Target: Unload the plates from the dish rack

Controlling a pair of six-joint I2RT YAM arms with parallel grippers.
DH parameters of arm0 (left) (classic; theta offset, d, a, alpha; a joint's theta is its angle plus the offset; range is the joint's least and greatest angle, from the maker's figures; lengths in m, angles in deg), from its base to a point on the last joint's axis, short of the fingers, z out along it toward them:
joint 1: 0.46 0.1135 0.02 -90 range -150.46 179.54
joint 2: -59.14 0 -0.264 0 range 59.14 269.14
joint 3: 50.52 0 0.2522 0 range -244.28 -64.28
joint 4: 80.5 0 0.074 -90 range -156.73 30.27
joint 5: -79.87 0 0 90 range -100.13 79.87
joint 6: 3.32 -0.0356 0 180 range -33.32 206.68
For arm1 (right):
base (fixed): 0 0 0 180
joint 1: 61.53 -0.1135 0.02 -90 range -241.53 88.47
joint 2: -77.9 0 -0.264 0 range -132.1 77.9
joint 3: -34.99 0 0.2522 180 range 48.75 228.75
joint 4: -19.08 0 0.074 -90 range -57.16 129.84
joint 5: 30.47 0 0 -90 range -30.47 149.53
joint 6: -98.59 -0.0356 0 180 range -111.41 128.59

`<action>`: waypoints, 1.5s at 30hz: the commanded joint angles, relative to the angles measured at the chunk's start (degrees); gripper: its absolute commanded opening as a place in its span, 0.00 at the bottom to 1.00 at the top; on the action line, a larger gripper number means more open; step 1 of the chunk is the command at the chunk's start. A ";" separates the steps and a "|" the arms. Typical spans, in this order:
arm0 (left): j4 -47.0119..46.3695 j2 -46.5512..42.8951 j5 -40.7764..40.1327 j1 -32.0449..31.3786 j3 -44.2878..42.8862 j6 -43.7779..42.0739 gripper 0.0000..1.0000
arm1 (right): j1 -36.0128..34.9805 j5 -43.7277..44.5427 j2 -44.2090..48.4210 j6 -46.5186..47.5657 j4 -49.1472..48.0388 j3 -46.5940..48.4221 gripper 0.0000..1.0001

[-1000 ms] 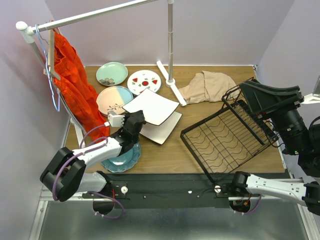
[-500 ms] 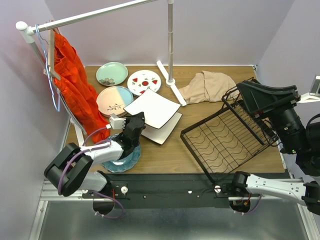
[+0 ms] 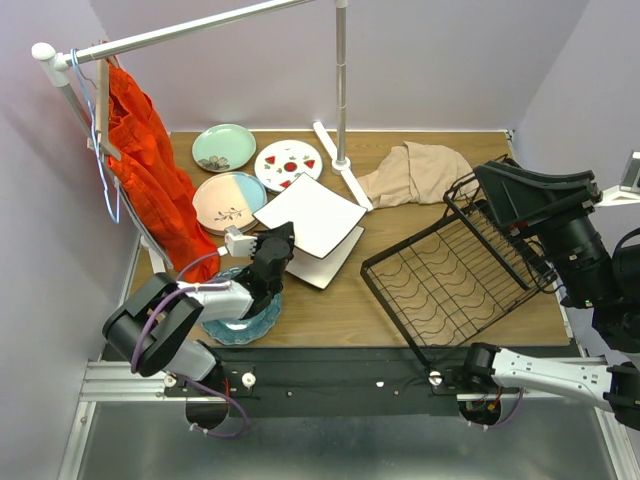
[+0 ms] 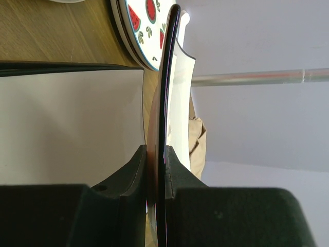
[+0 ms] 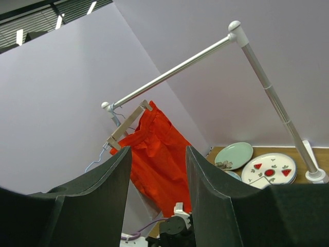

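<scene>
My left gripper (image 3: 276, 243) is shut on the near-left edge of a square white plate with a dark rim (image 3: 312, 214), holding it over another square white plate (image 3: 326, 262). The left wrist view shows the held plate (image 4: 167, 77) edge-on between the closed jaws of the left gripper (image 4: 156, 154). A pink-and-blue plate (image 3: 225, 198), a pale green plate (image 3: 223, 147), a red-spotted plate (image 3: 288, 164) and a teal scalloped plate (image 3: 245, 318) lie on the table. The black dish rack (image 3: 450, 270) holds no plates. My right gripper (image 3: 492, 182) hangs open and empty above the rack's far end.
A white clothes rail (image 3: 341, 90) stands at the back, and its foot (image 3: 342, 170) rests beside the plates. An orange garment (image 3: 150, 170) hangs from the rail at the left. A beige cloth (image 3: 415, 170) lies behind the rack.
My left gripper has carried the dark-rimmed square plate a little toward the back right. The right arm shifted slightly and then stayed still.
</scene>
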 commanded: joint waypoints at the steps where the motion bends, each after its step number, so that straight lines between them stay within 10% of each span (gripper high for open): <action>1: -12.22 0.02 -2.36 -0.46 -0.41 2.34 0.05 | 0.03 0.45 0.89 0.06 -0.81 -0.37 0.55; 36: -15.47 5.39 1.41 -0.46 0.65 1.37 0.31 | 0.03 0.80 2.03 0.32 -0.81 0.07 0.55; 45: -6.26 3.72 4.14 -0.46 0.04 4.89 0.56 | 0.03 1.41 2.39 0.67 -0.89 -0.20 0.55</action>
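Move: My left hand holds the upper square plate by its near-left edge. The lower square plate I'm setting it on is centred about 6 cm to my right, 3 cm back and 6 cm below. The pink-and-blue plate is some 7 cm ahead and 13 cm left, the watermelon plate 15 cm straight ahead, the scalloped blue plate 18 cm back and 11 cm left. From my right hand, the lower square plate lies roughly 18 cm ahead, 26 cm left and 50 cm down. I lower the upper square plate with my left hand about 3.5 cm straight down towards the lower one, hardly tilting the wrist, and hold there briefly. Then I open the fingers, widening them fastest at the end, so the upper finger comes clear of the plate's face, while the hand eases up some 1.5 cm and drifts about 1 cm right. ##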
